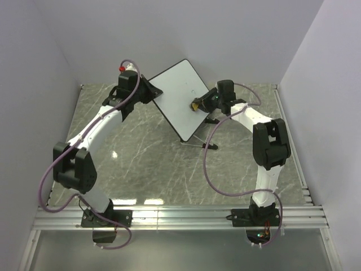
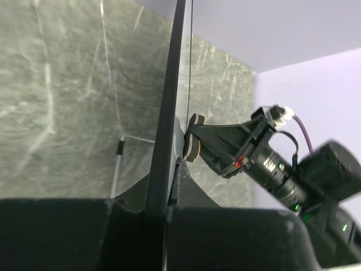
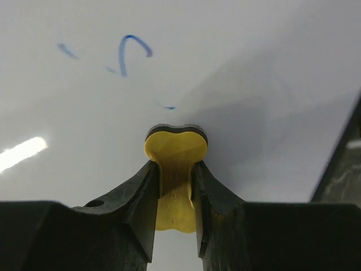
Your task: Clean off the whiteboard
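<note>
The whiteboard (image 1: 177, 99) stands tilted on its wire stand at the back middle of the table. My left gripper (image 1: 148, 91) is shut on its left edge; the left wrist view shows the board's black rim (image 2: 168, 113) edge-on between the jaws. My right gripper (image 1: 202, 103) is shut on a yellow eraser block (image 3: 176, 149) whose dark felt face presses against the board's white face (image 3: 237, 62). A few blue marks (image 3: 131, 48) remain above and left of the eraser. The eraser also shows in the top view (image 1: 194, 105) and in the left wrist view (image 2: 192, 144).
The board's thin wire stand (image 1: 202, 144) reaches out onto the grey marble table in front of the board. White walls close in the back and both sides. Metal rails (image 1: 180, 217) run along the near edge by the arm bases.
</note>
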Robot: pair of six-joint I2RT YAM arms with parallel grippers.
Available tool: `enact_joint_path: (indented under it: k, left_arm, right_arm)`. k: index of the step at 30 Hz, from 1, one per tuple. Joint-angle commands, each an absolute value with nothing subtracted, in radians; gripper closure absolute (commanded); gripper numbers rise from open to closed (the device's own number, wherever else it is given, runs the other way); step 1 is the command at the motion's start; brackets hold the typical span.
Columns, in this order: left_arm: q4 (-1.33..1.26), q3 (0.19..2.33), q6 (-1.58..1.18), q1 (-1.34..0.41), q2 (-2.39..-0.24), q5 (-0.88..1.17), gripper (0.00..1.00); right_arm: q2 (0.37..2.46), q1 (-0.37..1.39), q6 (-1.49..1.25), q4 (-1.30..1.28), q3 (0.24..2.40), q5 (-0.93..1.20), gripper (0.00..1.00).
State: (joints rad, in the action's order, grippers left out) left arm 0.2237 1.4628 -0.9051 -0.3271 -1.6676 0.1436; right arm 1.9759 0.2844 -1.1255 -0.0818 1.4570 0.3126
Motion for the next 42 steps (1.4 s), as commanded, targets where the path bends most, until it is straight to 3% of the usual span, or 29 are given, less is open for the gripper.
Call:
enact_joint_path:
  k: [1,17,31,36,42]
  left_arm:
    - [0.440,1.353,-0.548,-0.344,-1.585,-0.080,1.00]
    - [0.540,1.190,-0.430,-0.463,-1.333,0.031,1.00]
    - [0.558,1.100,-0.422,-0.577,-1.299,0.014,1.00]
    - [0.557,1.092,-0.425,-0.578,-1.286,0.009,1.00]
    - [0.591,1.112,-0.411,-0.578,-1.276,0.002,1.00]
  right_arm:
    - [2.017,0.321,-1.176,-0.170,1.390,0.486,1.00]
    - [2.327,0.365,-1.236,-0.327,2.007,0.476,1.00]
    - [2.457,0.491,-1.474,-0.221,2.354,0.503,1.00]
    - [2.407,0.495,-1.460,-0.213,2.283,0.489,1.00]
    - [2.300,0.465,-1.341,-0.253,2.022,0.480,1.00]
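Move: The right hand already holds the eraser against the whiteboard; the leftover blue marks lie about 4 cm ahead, 1 cm left and 4 cm higher on the slope. The board edge in the left fingers is some 14 cm left, roughly level in reach and 12 cm above the right hand; the lower corner is about 11 cm back, 4 cm left, 9 cm down. From the left hand the marks lie about 5 cm ahead, 13 cm right, 8 cm below. Dipping a couple of centimetres back and down first, the right hand then sweeps the gripped eraser forward, left and up the board, about 14 cm leftward, past the marks towards the far-left edge, and finally eases back down some 3 cm. Meanwhile the left hand keeps its pinch on the board edge and draws back about 10 cm, rising slightly and tipping up. ##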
